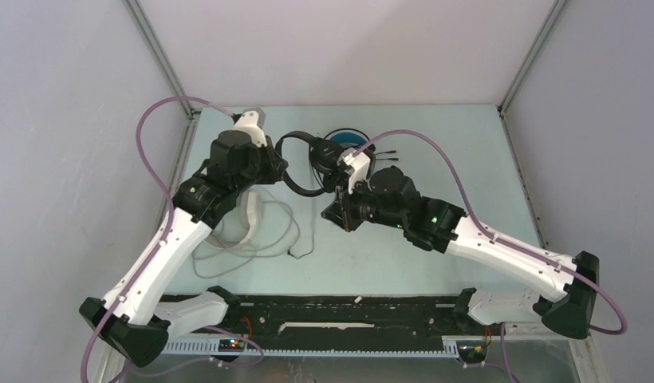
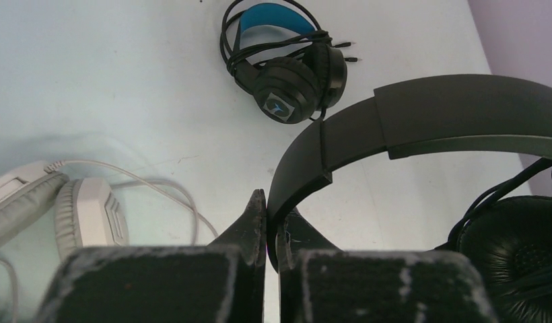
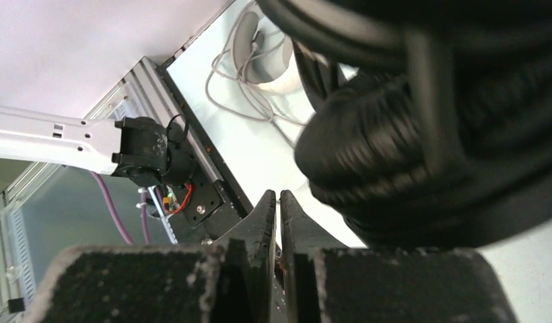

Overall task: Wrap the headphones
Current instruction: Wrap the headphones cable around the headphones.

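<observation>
My left gripper (image 2: 273,219) is shut on the middle of the headband of the all-black headphones (image 2: 428,114), held above the table. One black earcup (image 2: 522,259) hangs at lower right with cable running to it. From above, the left gripper (image 1: 280,171) holds the black band (image 1: 296,185), and my right gripper (image 1: 345,215) sits just right of it. In the right wrist view the right gripper (image 3: 278,202) is shut to a hairline gap beside the black earcup (image 3: 408,155), which has cable around it. I see nothing between those fingers.
The black pair with a blue headband (image 2: 287,67) lies at the back of the table, its cable coiled round it. The white pair (image 2: 58,208) lies left of centre with its pale cable (image 1: 264,239) loose in loops. A black rail (image 1: 332,311) runs along the near edge.
</observation>
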You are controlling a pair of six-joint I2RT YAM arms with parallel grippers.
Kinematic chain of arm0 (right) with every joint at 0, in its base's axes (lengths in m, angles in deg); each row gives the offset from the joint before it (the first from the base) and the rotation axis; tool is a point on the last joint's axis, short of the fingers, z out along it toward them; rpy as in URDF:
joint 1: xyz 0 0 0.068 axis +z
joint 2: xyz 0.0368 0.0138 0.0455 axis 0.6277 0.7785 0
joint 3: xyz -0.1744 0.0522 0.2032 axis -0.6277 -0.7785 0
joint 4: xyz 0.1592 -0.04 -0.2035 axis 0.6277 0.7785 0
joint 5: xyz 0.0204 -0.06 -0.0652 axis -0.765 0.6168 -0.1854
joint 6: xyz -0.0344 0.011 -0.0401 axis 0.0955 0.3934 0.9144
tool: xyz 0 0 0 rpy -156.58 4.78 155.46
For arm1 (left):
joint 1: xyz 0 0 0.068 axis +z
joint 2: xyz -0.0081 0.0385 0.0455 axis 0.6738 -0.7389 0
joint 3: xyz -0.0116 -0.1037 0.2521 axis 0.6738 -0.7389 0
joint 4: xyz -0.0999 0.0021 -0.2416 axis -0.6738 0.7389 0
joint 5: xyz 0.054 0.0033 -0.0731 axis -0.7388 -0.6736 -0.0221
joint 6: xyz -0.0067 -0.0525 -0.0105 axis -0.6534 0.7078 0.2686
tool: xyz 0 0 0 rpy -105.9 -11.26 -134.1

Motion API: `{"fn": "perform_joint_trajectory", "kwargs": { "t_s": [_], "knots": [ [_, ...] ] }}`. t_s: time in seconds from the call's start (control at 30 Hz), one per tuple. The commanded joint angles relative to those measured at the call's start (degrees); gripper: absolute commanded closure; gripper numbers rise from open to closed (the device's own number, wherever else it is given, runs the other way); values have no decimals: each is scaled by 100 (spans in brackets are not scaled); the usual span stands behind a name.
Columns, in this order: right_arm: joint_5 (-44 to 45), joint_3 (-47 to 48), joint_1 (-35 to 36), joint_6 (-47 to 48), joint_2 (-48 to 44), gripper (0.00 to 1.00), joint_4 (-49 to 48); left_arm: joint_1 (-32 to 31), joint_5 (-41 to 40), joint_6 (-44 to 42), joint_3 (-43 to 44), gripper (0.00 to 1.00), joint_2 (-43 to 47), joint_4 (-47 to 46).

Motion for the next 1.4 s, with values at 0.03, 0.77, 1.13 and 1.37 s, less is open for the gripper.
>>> {"fn": "perform_joint_trajectory", "kwargs": {
  "t_s": [0.03,0.77,1.13,1.37],
  "knots": [
    [312,-373,117,233,-427,90,-700,145,356,444,-154,100,301,-613],
    [462,-3391,409,2584,-691,34,-5607,190,870,399,512,100,384,-335],
    [-289,-3445,114,3275,789,28,-7568,190,1150,508,937,100,394,-220],
    [-568,-3338,-10,3130,1584,28,-8053,190,1231,538,1088,100,394,-160]
  ]
}}
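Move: The loose cable hangs from the black headphones; the stretch to take is about 4 cm to the right hand's left, 3 cm ahead and some 9 cm below. The headphones' earcups are roughly 10 cm ahead of that hand, 1 cm right and 3 cm higher. On the table, 26 cm below it, the white headphones lie about 15 cm ahead and 27 cm left. From the left hand, which grips the headband, the cable stretch is about 9 cm back, 7 cm right, 12 cm below. The hanging cable is approached by the right hand, which first draws back about 3 cm from beside the earcups, spreading its nearly shut fingers wide, then sinks some 8 cm and comes forward and left, tilting up about 40 degrees until the open jaws point roughly level at the cable. The left hand keeps its pinch on the headband, lifting the headphones about 7 cm, mostly late, and easing slightly back. ##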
